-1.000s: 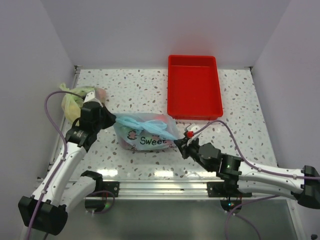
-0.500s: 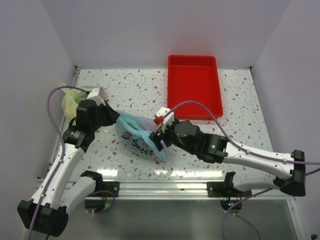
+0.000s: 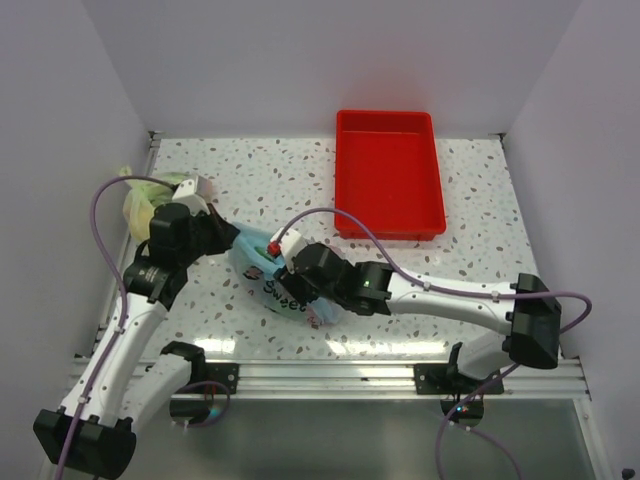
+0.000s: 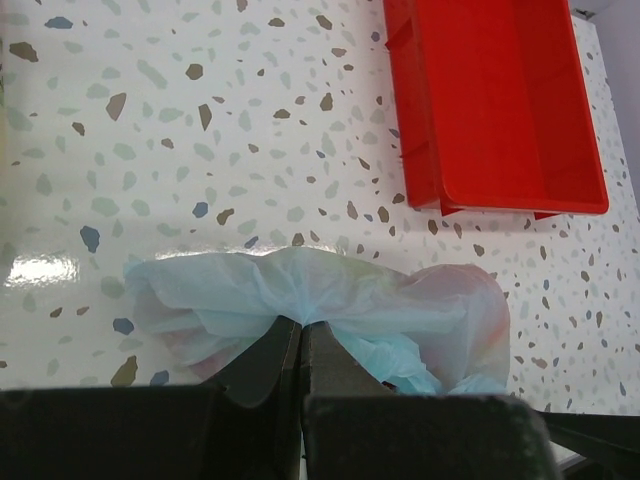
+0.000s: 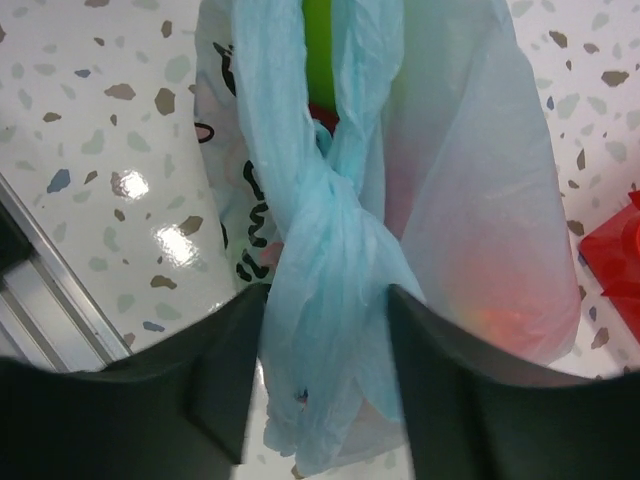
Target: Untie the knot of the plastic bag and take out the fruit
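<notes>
The light blue plastic bag (image 3: 262, 285) lies on the table near the front left. My left gripper (image 3: 222, 238) is shut on a bunch of the bag's thin plastic (image 4: 330, 295) at its far left end. My right gripper (image 3: 303, 283) hovers over the bag's middle; in the right wrist view it (image 5: 325, 370) is open, its fingers either side of the twisted handle loops. The knot (image 5: 338, 215) sits just beyond the fingertips (image 5: 225, 370). Fruit shows through the plastic: green (image 5: 318, 50), orange-red (image 5: 500, 320), and pinkish (image 4: 470, 300).
A red tray (image 3: 390, 185) stands at the back right and also shows in the left wrist view (image 4: 500, 100). A yellow-green bag (image 3: 140, 200) lies at the far left behind my left arm. The metal rail (image 3: 320, 375) runs along the front edge.
My right gripper has swung left from the bag's right end to over its middle, handle loops now between its fingers. The bag has turned and bunched. My left gripper keeps its hold.
</notes>
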Robot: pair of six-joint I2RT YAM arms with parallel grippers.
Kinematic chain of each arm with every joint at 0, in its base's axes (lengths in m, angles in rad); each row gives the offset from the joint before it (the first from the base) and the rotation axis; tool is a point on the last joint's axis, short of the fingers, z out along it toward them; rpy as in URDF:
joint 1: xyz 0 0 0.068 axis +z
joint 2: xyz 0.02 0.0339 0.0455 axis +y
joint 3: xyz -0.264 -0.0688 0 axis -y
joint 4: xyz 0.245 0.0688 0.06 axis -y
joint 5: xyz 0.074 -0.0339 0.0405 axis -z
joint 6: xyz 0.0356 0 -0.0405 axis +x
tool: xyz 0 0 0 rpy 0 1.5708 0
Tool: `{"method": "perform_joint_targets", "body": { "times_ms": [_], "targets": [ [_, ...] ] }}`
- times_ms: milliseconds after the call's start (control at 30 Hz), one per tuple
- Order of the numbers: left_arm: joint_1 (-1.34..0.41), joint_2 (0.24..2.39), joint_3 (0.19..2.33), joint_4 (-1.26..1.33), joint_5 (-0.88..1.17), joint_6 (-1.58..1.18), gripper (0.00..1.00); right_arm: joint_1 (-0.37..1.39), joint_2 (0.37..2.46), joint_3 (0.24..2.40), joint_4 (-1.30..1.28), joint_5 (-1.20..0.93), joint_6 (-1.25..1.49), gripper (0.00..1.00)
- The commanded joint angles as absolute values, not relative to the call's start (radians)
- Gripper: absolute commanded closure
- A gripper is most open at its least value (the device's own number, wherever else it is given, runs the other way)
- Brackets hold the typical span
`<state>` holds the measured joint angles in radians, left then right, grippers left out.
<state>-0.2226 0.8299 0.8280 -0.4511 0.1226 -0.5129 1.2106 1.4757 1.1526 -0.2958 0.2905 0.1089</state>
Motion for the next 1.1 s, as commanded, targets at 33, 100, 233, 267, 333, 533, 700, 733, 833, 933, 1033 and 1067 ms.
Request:
{"method": "perform_joint_targets", "body": {
  "times_ms": [33, 100, 233, 267, 333, 533, 700, 733, 833, 933, 1033, 1067],
  "targets": [
    [-0.216, 0.81, 0.818, -0.402, 0.072, -0.515, 1.0, 1.209, 1.422, 1.097, -0.273, 0.351, 0.152, 0.58],
    [-0.215, 0.811, 0.799, -0.402, 0.017, -0.517, 1.0, 1.209, 1.384, 1.059, -0.253, 0.388, 0.163, 0.76],
    [-0.215, 0.842, 0.772, -0.371, 0.003, -0.537, 1.0, 1.197, 1.255, 0.937, -0.242, 0.48, 0.192, 1.0],
    [-0.215, 0.865, 0.769, -0.356, 0.003, -0.538, 1.0, 1.197, 1.224, 0.919, -0.241, 0.491, 0.211, 1.0],
    [-0.215, 0.894, 0.779, -0.35, -0.028, -0.538, 1.0, 1.198, 1.157, 0.847, -0.213, 0.511, 0.238, 1.0],
    [-0.207, 1.028, 0.89, -0.333, -0.089, -0.537, 1.0, 1.197, 0.8, 0.562, 0.067, 0.517, 0.337, 1.0],
    [-0.204, 1.086, 0.988, -0.347, -0.043, -0.566, 0.8, 1.197, 0.765, 0.509, 0.146, 0.486, 0.35, 1.0],
    [-0.203, 1.08, 0.989, -0.348, -0.028, -0.578, 0.72, 1.197, 0.79, 0.524, 0.138, 0.468, 0.341, 1.0],
    [-0.204, 1.017, 0.983, -0.373, 0.033, -0.612, 0.35, 1.197, 0.856, 0.569, 0.146, 0.448, 0.316, 1.0],
    [-0.212, 0.925, 0.963, -0.44, 0.041, -0.643, 0.08, 1.197, 0.906, 0.613, 0.164, 0.457, 0.295, 1.0],
    [-0.244, 0.833, 0.937, -0.509, 0.043, -0.66, 0.0, 1.197, 0.965, 0.67, 0.164, 0.474, 0.258, 1.0],
    [-0.258, 0.803, 0.924, -0.537, 0.044, -0.664, 0.0, 1.197, 0.979, 0.686, 0.163, 0.48, 0.238, 1.0]
  ]
}}
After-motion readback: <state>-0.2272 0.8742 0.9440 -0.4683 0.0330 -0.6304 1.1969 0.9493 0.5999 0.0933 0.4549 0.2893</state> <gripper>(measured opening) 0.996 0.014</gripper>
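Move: Between the right hand's open fingers lies the gathered blue handle of the plastic bag, about 1 cm below them. The bag's fruit-filled body is right under that hand, some 8 cm down; the red box sits about 20 cm ahead and 18 cm to its right. From the left hand, already pinching another part of the bag's blue top, the gathered handle is roughly 8 cm to the right, 7 cm back and 5 cm below. Closing on the gathered handle, the right hand pulls it nearly 12 cm to the right, away from the left hand, rising about 4 cm and tipping its fingers up some 30 degrees, then eases back left and a little down, still gripping. The left hand sinks and reaches forward about 5 cm each, opens wide to let go of the blue plastic, then rises and draws back. ##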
